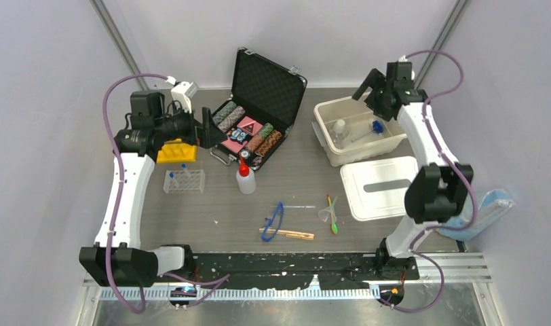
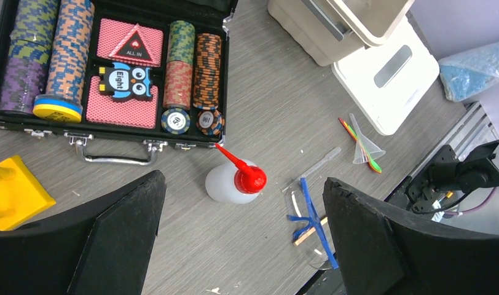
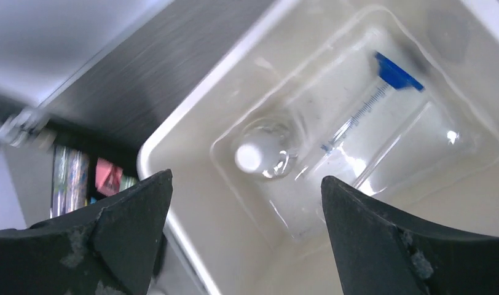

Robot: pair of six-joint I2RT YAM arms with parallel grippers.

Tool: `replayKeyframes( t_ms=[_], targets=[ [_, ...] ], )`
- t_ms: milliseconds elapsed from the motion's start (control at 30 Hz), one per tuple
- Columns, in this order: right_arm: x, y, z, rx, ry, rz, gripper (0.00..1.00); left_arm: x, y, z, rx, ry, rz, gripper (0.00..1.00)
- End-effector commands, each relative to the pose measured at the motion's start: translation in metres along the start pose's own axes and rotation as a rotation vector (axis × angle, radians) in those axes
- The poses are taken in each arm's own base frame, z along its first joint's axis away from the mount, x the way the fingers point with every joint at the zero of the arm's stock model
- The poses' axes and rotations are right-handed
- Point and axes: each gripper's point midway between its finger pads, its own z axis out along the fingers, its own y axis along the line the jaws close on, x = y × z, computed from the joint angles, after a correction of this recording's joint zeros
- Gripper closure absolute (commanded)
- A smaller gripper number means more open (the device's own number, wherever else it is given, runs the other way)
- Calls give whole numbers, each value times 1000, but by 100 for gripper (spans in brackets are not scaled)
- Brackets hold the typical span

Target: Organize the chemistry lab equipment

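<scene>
My left gripper (image 1: pixel 210 132) (image 2: pixel 242 179) hangs open and empty above the table, between the yellow tube rack (image 1: pixel 176 151) (image 2: pixel 13 193) and the poker case. Below it stands the red-capped squeeze bottle (image 1: pixel 245 178) (image 2: pixel 238 182). A clear tube rack (image 1: pixel 184 180) holds blue-capped tubes. Blue goggles (image 1: pixel 274 221) (image 2: pixel 308 215), a wooden clamp (image 1: pixel 290 234), a funnel (image 1: pixel 325 214) (image 2: pixel 365 147) and a green spatula (image 1: pixel 334 223) lie near the front. My right gripper (image 1: pixel 363 92) (image 3: pixel 246 178) is open over the beige bin (image 1: pixel 327 146) (image 3: pixel 198 104), where a blue-capped tube (image 3: pixel 370 104) and a clear flask (image 3: pixel 262 150) lie.
The open black case of poker chips (image 1: pixel 256 115) (image 2: pixel 112 67) sits at the back centre. The bin's white lid (image 1: pixel 383 187) (image 2: pixel 388 80) lies flat in front of the bin. A blue bag (image 1: pixel 490 207) hangs off the right edge.
</scene>
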Motion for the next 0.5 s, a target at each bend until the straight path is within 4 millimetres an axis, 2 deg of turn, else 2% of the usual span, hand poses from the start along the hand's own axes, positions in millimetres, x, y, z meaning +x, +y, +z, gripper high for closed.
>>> replayKeyframes(
  t_ms=[0, 33, 67, 100, 133, 167, 200, 233, 267, 300, 333, 367, 433, 467],
  targets=[
    [-15, 43, -80, -325, -122, -395, 5, -5, -10, -10, 27, -59, 85, 0],
    [-13, 46, -90, -365, -127, -458, 5, -2, -10, -10, 26, -57, 90, 0],
    [0, 56, -110, -472, -117, -594, 5, 1, -11, -12, 25, -57, 97, 0],
    [11, 59, -120, -530, -99, -673, 5, 3, -11, -13, 23, -57, 101, 0],
    [36, 68, -142, -687, -65, -834, 4, 6, -12, -14, 23, -55, 106, 1],
    [51, 72, -154, -777, -42, -910, 4, 8, -13, -15, 24, -53, 109, 0],
    [86, 72, -177, -965, 11, -1063, 3, 10, -14, -16, 28, -50, 110, 0],
    [110, 76, -189, -1068, 42, -1146, 3, 11, -16, -17, 34, -50, 112, 0],
    [136, 68, -198, -1148, 77, -1272, 3, 13, -18, -17, 43, -43, 113, 0],
    [167, 72, -207, -1224, 129, -1362, 3, 13, -20, -18, 58, -35, 115, 0],
    [189, 61, -206, -1263, 171, -1501, 3, 14, -22, -19, 67, -25, 119, 0],
    [221, 64, -211, -1344, 232, -1594, 1, 16, -25, -20, 79, -9, 117, 1],
    [261, 59, -209, -1420, 303, -1758, 5, 20, -29, -23, 101, 21, 120, 0],
    [275, 60, -204, -1458, 301, -1815, 10, 23, -31, -25, 110, 38, 121, 0]
  ],
)
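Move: The right hand hangs open above the box's middle, the box floor some 19 cm below. The clear pipette lies about 30 cm back and 26 cm left of that hand, at table level some 20 cm down. The funnel with the spoons sits about 10 cm to the right of the pipette, the blue goggles about 9 cm to its left and 4 cm nearer the base. From the left hand the pipette is about 12 cm back, 26 cm right and 30 cm below. Swing the empty right gripper out from over the box, about 20 cm back and 18 cm left towards the clear pipette, speeding up; rise some 11 cm first, then start sinking past halfway. Turn the wrist roughly 100 degrees counter-clockwise on the way, fingers staying wide open. Draw the open left gripper back about 3 cm. ##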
